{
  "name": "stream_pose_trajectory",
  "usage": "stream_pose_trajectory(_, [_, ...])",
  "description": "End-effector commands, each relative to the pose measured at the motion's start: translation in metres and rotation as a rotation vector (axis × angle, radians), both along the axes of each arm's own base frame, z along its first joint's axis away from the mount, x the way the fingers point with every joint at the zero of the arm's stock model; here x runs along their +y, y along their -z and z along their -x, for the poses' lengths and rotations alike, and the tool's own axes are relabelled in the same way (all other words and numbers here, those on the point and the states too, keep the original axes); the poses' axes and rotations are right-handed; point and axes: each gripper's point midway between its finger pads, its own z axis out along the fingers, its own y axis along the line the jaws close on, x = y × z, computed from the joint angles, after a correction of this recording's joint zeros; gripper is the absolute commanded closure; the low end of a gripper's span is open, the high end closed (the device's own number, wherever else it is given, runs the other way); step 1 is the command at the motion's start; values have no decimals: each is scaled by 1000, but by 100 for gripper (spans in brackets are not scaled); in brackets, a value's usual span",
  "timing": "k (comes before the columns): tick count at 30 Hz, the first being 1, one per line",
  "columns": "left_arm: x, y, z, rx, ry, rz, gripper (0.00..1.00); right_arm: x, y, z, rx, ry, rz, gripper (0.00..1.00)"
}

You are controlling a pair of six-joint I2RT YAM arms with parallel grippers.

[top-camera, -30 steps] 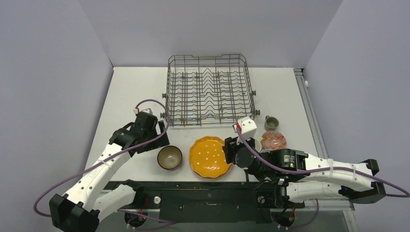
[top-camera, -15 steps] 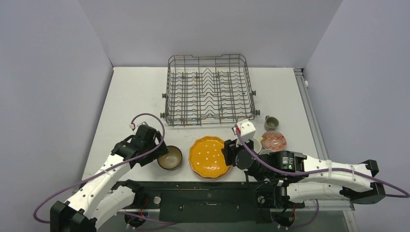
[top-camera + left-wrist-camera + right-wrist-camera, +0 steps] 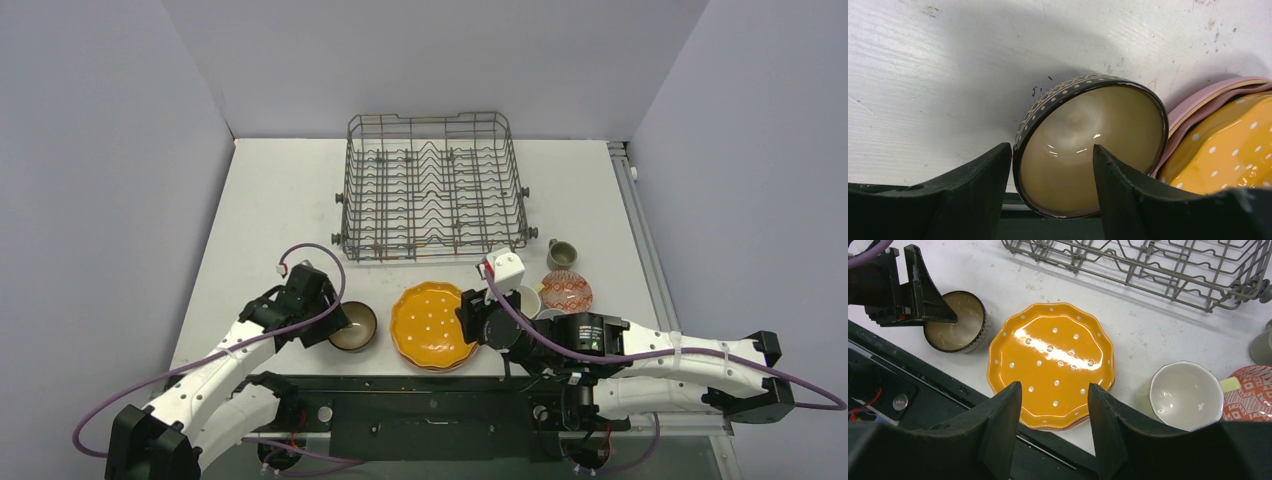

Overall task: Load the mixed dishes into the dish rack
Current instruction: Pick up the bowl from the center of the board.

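Note:
The dark brown bowl [image 3: 353, 326] [image 3: 1088, 145] stands near the table's front edge, left of a stack of scalloped plates topped by the orange dotted plate [image 3: 434, 325] [image 3: 1053, 360]. My left gripper [image 3: 340, 318] [image 3: 1052, 146] is open and straddles the bowl's left wall. One finger touches the outside and the other is inside, apart from the wall. My right gripper [image 3: 468, 318] [image 3: 1054, 385] hangs open above the orange plate's right edge, with nothing between its fingers. The dish rack [image 3: 430, 185] [image 3: 1148, 265] stands behind with no dishes in it.
A pale-yellow mug [image 3: 527, 300] [image 3: 1186, 395], a red-and-white patterned bowl [image 3: 567, 291] [image 3: 1248, 392] and a grey mug [image 3: 561, 253] sit right of the plates. Pink plate rims [image 3: 1208, 97] show under the orange one. A black rail runs along the table's near edge.
My left gripper came down and right onto the brown bowl's left rim, and its jaws narrowed. The right gripper shifted only slightly toward the near edge.

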Motion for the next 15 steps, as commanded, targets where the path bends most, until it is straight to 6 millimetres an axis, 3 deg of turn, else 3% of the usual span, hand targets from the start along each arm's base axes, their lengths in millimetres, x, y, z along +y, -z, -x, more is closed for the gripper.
stream_pose_trajectory(1, [-11, -3, -7, -36, 12, 48, 44, 6, -5, -2, -5, 1, -24, 53])
stream_pose_trajectory(15, [-19, -4, -6, -46, 52, 68, 64, 13, -5, -3, 2, -2, 5, 55])
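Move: The bowl's middle lies about 4 cm right of the left hand, some 1 cm ahead and 2 cm below; its left rim already stands between the parted fingers, one outside, one inside. The orange plate's stack is about 21 cm right of this hand and 1 cm ahead, the dish rack's middle some 35 cm ahead and 21 cm right. From the right hand the bowl lies about 25 cm left, 4 cm ahead and 20 cm down. Close the left gripper part of the way across the bowl's left rim, easing the hand about 1 cm right, down and slightly back. Let the outer finger push the bowl's wall to the right while the inner finger stays inside, still short of a pinch. Meanwhile sink the right hand, still empty, about 1 cm and drift it a little left over the plates. ##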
